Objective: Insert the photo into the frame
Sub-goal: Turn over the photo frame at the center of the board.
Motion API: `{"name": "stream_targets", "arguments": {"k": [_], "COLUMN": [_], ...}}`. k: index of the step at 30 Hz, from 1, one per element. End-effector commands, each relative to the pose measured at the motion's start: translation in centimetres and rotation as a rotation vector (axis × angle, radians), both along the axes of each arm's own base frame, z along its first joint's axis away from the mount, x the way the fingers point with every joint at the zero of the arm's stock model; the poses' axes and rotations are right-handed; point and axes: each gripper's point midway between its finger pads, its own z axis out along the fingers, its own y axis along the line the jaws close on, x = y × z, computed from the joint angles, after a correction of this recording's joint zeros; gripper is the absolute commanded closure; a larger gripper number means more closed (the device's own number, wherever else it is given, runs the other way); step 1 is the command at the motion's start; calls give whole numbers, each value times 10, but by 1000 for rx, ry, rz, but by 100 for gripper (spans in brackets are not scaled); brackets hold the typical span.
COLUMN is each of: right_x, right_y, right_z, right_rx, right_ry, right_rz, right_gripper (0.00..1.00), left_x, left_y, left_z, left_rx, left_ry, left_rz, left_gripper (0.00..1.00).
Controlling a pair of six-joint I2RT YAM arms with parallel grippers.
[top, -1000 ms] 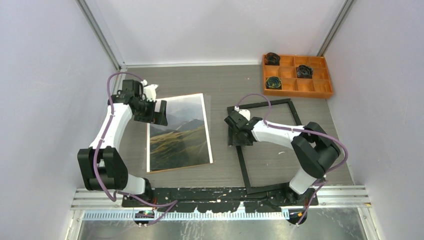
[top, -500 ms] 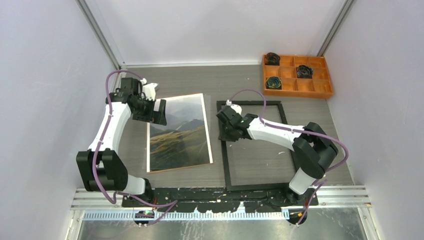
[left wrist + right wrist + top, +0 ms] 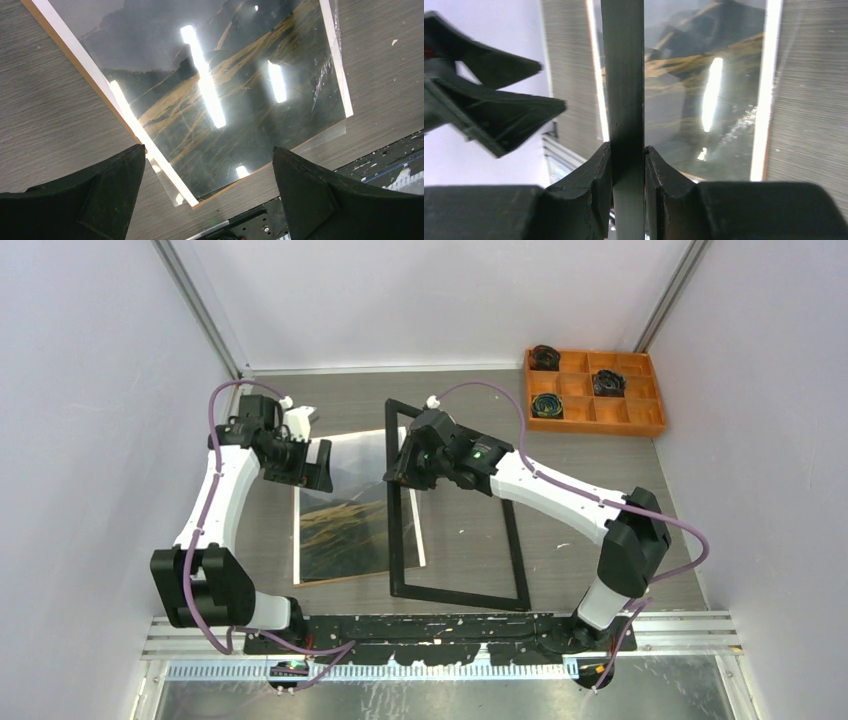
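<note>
The photo [image 3: 345, 530], a mountain landscape with a white border, lies flat on the table left of centre. In the left wrist view the photo [image 3: 225, 100] shows glare from the lamps. The frame [image 3: 518, 550] is a thin black rectangle, and its left rail crosses the photo's right part. My right gripper [image 3: 400, 472] is shut on that rail near the far corner. The right wrist view shows the rail [image 3: 623, 75] clamped between the right gripper's [image 3: 628, 150] jaws, with the photo [image 3: 704, 75] below. My left gripper [image 3: 318, 465] hangs open over the photo's far left corner, and the left gripper [image 3: 208, 147] holds nothing.
An orange compartment tray [image 3: 640, 418] with a few dark round items stands at the far right. A brown backing edge [image 3: 75, 62] shows under the photo. The arms' black base rail [image 3: 440, 625] runs along the near edge.
My right gripper closed on the frame's left rail and carried the frame leftward until it overlaps the photo. The left arm barely moved.
</note>
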Motion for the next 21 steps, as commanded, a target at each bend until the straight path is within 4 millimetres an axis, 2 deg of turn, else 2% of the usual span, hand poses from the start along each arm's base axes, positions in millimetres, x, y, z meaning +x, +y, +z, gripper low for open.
{"name": "stream_targets", "arguments": {"k": [1,5,10,15,21], "right_x": [-4,-6,-5,6,18], "right_y": [21,28,33,31,29], "right_z": [88,121,150,175,192], "right_rx": [213,303,447,617,731], "right_ry": [-65,-82,-49,-6,30], "right_rz": [38,61,72,52,49], "right_gripper": [87,87,87,87,87], "left_x": [2,1,0,-2,-2], "left_y": [-7,-9,-11,-12,-16], "left_z": [30,35,39,42,50], "left_rx": [-31,-38,-50,-55,-74], "left_ry": [-81,-91,-100,-106,-124], "left_rz": [-27,-31,-35,-35,-35], "left_gripper": [0,0,0,0,0]}}
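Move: The right hand already pinches the photo frame by its raised left rail, some 18 cm above the board. The frame's middle lies about 12 cm to this hand's right, 5 cm back and 9 cm lower. Beneath is the photo, its middle about 11 cm left, 3 cm back and 18 cm below, and the open left gripper is roughly 17 cm left, level, 3 cm lower. From the left hand, the frame's middle is about 28 cm right, 5 cm back and 6 cm down. Up first, with a slight drift left, then up and some 3 cm forward, the right hand raises the frame's held rail by nearly 12 cm, keeping its pinch and rolling about 30 degrees so that its left side rises. The left hand, still wide open and empty, rises about 2 cm over the photo. ##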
